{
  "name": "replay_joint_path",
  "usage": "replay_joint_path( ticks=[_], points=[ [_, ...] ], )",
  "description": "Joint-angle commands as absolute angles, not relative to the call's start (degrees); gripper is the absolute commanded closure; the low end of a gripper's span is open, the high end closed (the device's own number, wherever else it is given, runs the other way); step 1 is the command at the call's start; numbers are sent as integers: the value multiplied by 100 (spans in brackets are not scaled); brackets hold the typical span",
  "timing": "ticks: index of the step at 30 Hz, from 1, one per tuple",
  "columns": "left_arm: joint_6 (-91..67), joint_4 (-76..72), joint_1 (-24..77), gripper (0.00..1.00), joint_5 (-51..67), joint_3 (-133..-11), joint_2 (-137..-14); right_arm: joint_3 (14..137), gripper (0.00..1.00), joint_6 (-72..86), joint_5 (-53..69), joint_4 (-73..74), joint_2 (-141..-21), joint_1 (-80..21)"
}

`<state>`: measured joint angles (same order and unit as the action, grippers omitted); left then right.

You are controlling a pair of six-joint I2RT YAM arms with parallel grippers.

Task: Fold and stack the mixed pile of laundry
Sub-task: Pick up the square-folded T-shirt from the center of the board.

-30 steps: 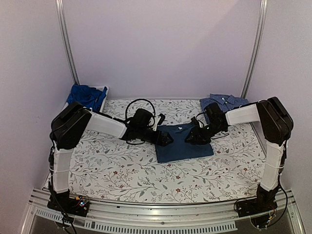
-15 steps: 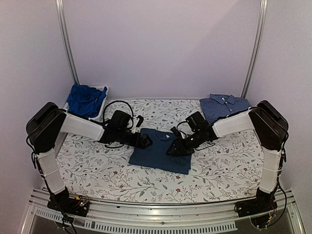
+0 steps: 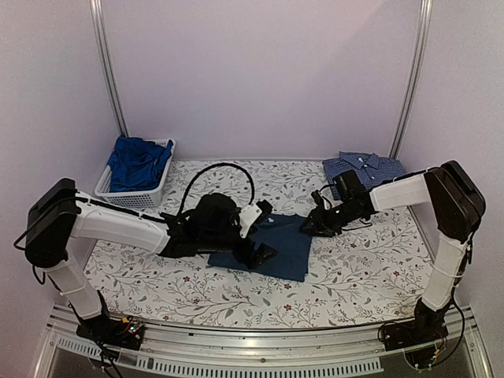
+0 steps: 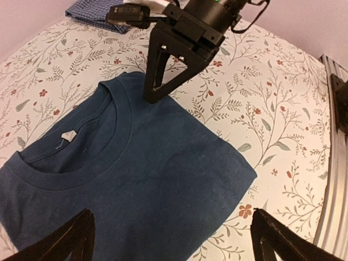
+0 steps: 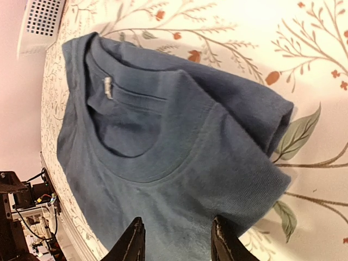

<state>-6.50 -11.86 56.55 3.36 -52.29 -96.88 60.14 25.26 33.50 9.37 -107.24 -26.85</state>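
Note:
The dark navy T-shirt (image 3: 287, 248) lies folded on the flowered table cover, collar and white label (image 4: 68, 136) facing up. My left gripper (image 3: 264, 253) hangs over the shirt's front left part. It is open, its fingers wide apart (image 4: 171, 244) and holding nothing. My right gripper (image 3: 309, 227) is at the shirt's far right edge beside the collar (image 5: 163, 163). Its jaws (image 5: 176, 242) stand apart above the cloth and grip nothing. The blue checked shirt (image 3: 366, 167) lies folded at the back right. The bright royal-blue garment (image 3: 134, 161) sits in the basket.
A white mesh basket (image 3: 138, 195) stands at the back left against the wall. Metal frame posts rise at both back corners. A metal rail (image 3: 252, 339) runs along the table's near edge. Black cables (image 3: 216, 169) loop above the left arm.
The navy T-shirt slid toward the front and a little left. My left gripper swung right over its front edge. My right gripper drew back to its far right edge, its jaws a little narrower.

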Motion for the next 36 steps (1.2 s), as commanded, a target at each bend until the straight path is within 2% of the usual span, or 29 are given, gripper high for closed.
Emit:
replay_joint_path(
  ticks=[1,5,14,22,27,30,32,34,36],
  points=[
    [-34,-1522,5973,1,168,-5332,-10055,6004,61,2502,3461,557,-11366,-2533],
    [483,-1393,6332,8,-180,-5646,-10557,6136,62,2479,3563,519,-11619,-2488],
    [1348,-1138,6735,43,-369,-6572,-11560,6232,58,2457,3529,939,-10758,-2487],
    [1824,-1085,6980,56,-196,-6798,-11931,5526,52,2708,3566,963,-9857,-2487],
    [1790,-1185,6968,59,-44,-6682,-12035,4993,51,2873,3686,772,-9517,-2487],
    [1697,-1111,6905,64,-48,-6821,-12238,4582,45,3137,3854,443,-9316,-2490],
    [1622,-1021,6872,76,-92,-6970,-12383,4273,40,3339,3935,222,-9215,-2487],
    [1550,-861,6832,96,-66,-7170,-12517,4030,35,3583,3967,52,-9144,-2487],
    [1556,-905,6822,100,-80,-7235,-12526,3797,31,3814,4010,-329,-9124,-2487]
  ],
)
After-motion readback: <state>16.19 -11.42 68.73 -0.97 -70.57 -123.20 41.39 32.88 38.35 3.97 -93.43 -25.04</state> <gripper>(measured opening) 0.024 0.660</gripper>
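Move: My left hand is open above the T-shirt. The T-shirt's near right corner lies about 5 cm back, 10 cm to my right and 11 cm down; the T-shirt's middle is some 4 cm ahead and 3 cm left. The checked shirt is roughly 26 cm ahead and 24 cm right. From my right hand, low over the T-shirt's far right corner, the near right corner lies about 13 cm back, 1 cm left and 4 cm down. I swing my left hand right, down and a little back, about 10 cm right and as much down, rolling and turning clockwise, and shut the fingers to pinch the T-shirt's near right corner. My right hand dips 2 cm onto the far right corner, then rises off and draws back some 8 cm and slightly right along the right edge, sinking again as its fingers open wider. ##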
